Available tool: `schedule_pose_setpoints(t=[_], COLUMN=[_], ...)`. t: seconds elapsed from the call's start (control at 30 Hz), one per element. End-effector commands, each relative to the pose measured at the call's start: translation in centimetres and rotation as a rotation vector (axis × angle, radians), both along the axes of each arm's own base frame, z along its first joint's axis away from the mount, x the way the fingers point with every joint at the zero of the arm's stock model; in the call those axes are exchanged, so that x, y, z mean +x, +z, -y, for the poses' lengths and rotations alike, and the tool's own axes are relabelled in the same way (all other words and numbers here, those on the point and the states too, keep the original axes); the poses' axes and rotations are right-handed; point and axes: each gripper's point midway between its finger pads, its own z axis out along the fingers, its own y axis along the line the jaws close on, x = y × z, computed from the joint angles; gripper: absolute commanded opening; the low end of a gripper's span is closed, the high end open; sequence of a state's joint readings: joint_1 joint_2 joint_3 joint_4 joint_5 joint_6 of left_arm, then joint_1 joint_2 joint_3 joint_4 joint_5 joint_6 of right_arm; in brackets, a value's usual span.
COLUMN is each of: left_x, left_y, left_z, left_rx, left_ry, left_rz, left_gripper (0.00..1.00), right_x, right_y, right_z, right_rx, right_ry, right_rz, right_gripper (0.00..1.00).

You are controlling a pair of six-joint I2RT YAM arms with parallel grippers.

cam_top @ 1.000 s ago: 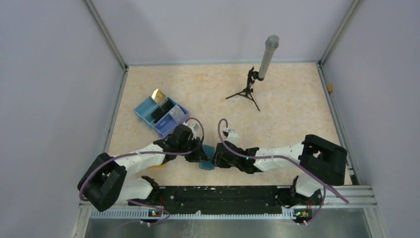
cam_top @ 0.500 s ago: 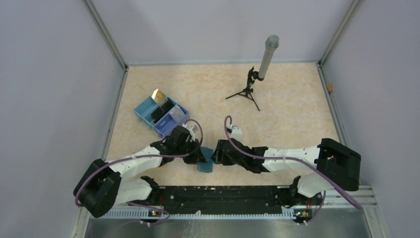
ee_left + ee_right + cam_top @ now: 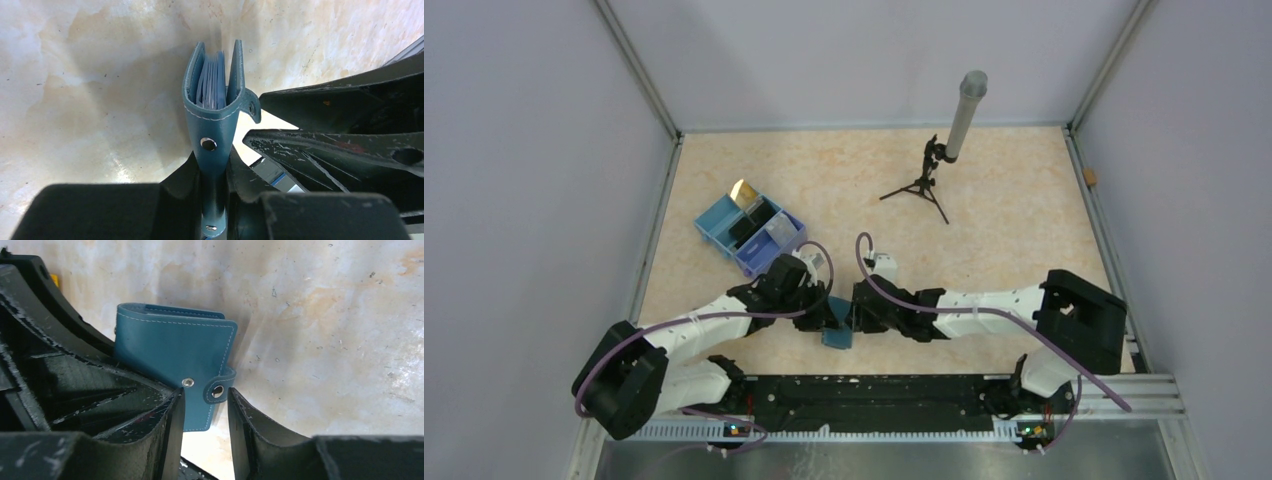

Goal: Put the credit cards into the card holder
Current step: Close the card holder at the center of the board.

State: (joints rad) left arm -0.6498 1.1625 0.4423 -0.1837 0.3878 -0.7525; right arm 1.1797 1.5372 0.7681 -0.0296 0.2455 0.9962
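The teal card holder [image 3: 212,102] stands on edge, part open, pale blue sleeves showing inside. My left gripper [image 3: 218,200] is shut on its snap-studded cover from behind. In the right wrist view the card holder [image 3: 170,347] faces me, and its clasp tab [image 3: 218,390] sits between the tips of my right gripper [image 3: 205,405], whose jaws stand apart with table showing between them. From above, both grippers meet over the card holder [image 3: 836,336] near the front middle. The credit cards lie in the blue tray: gold [image 3: 744,191], black [image 3: 750,228], silvery [image 3: 777,228].
The blue partitioned tray [image 3: 709,223] sits at the back left, close behind my left arm. A small tripod with a grey tube [image 3: 946,158] stands at the back centre. A sliver of a yellow object [image 3: 54,279] shows behind the left arm's fingers.
The right arm swung its elbow out to the right and back, and its gripper edged left against the card holder. The left arm reached slightly forward; the holder barely moved.
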Motion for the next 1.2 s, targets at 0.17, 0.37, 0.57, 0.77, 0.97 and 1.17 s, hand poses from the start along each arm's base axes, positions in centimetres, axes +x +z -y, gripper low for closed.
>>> schedule_pose_setpoints(t=[0.17, 0.37, 0.57, 0.77, 0.97, 1.17], left_x=[0.0, 0.0, 0.0, -0.1, 0.0, -0.3], left_y=[-0.1, -0.1, -0.1, -0.6, -0.5, -1.0], left_z=[-0.3, -0.3, -0.4, -0.7, -0.5, -0.5], left_rx=[0.026, 0.027, 0.03, 0.056, 0.045, 0.056], left_ry=[-0.016, -0.015, -0.013, -0.012, -0.017, -0.035], left_rz=[0.015, 0.015, 0.014, 0.0, 0.004, -0.015], left_gripper=[0.0, 0.0, 0.0, 0.0, 0.0, 0.0], right_x=[1.1, 1.0, 0.9, 0.2, -0.1, -0.2], right_y=[0.6, 0.3, 0.7, 1.9, 1.4, 1.7], right_z=[0.3, 0.2, 0.3, -1.1, -1.9, -2.3], right_rx=[-0.038, -0.038, -0.009, 0.182, 0.226, 0.283], right_ry=[-0.054, -0.054, -0.061, -0.027, -0.001, 0.003], right_rz=[0.012, 0.0, 0.004, 0.015, 0.005, 0.013], right_gripper=[0.25, 0.14, 0.0, 0.0, 0.0, 0.0])
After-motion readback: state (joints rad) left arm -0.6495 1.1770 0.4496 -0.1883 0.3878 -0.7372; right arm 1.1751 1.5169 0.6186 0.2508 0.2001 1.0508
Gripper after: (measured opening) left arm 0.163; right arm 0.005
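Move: The right hand's open fingers straddle the card holder's loose snap strap, whose end sits about 1 cm to the left and 1 cm below. The holder's bare stud is some 2 cm to the left, roughly level fore and aft, and the holder's middle about 3 cm left and 1 cm back. The left hand already grips the holder upright; from it the strap end lies about 4 cm right and 1 cm back, near its own height. The right fingertips come to bear on the strap's snap end, folding it over the holder's face. The right hand first shuts its fingers fully while easing about 1 cm right and slightly down, then reverses some 2 cm left and rises slightly, its left side rolling up roughly 15 degrees. The left hand stays put, keeping its pinch on the holder as backing. ##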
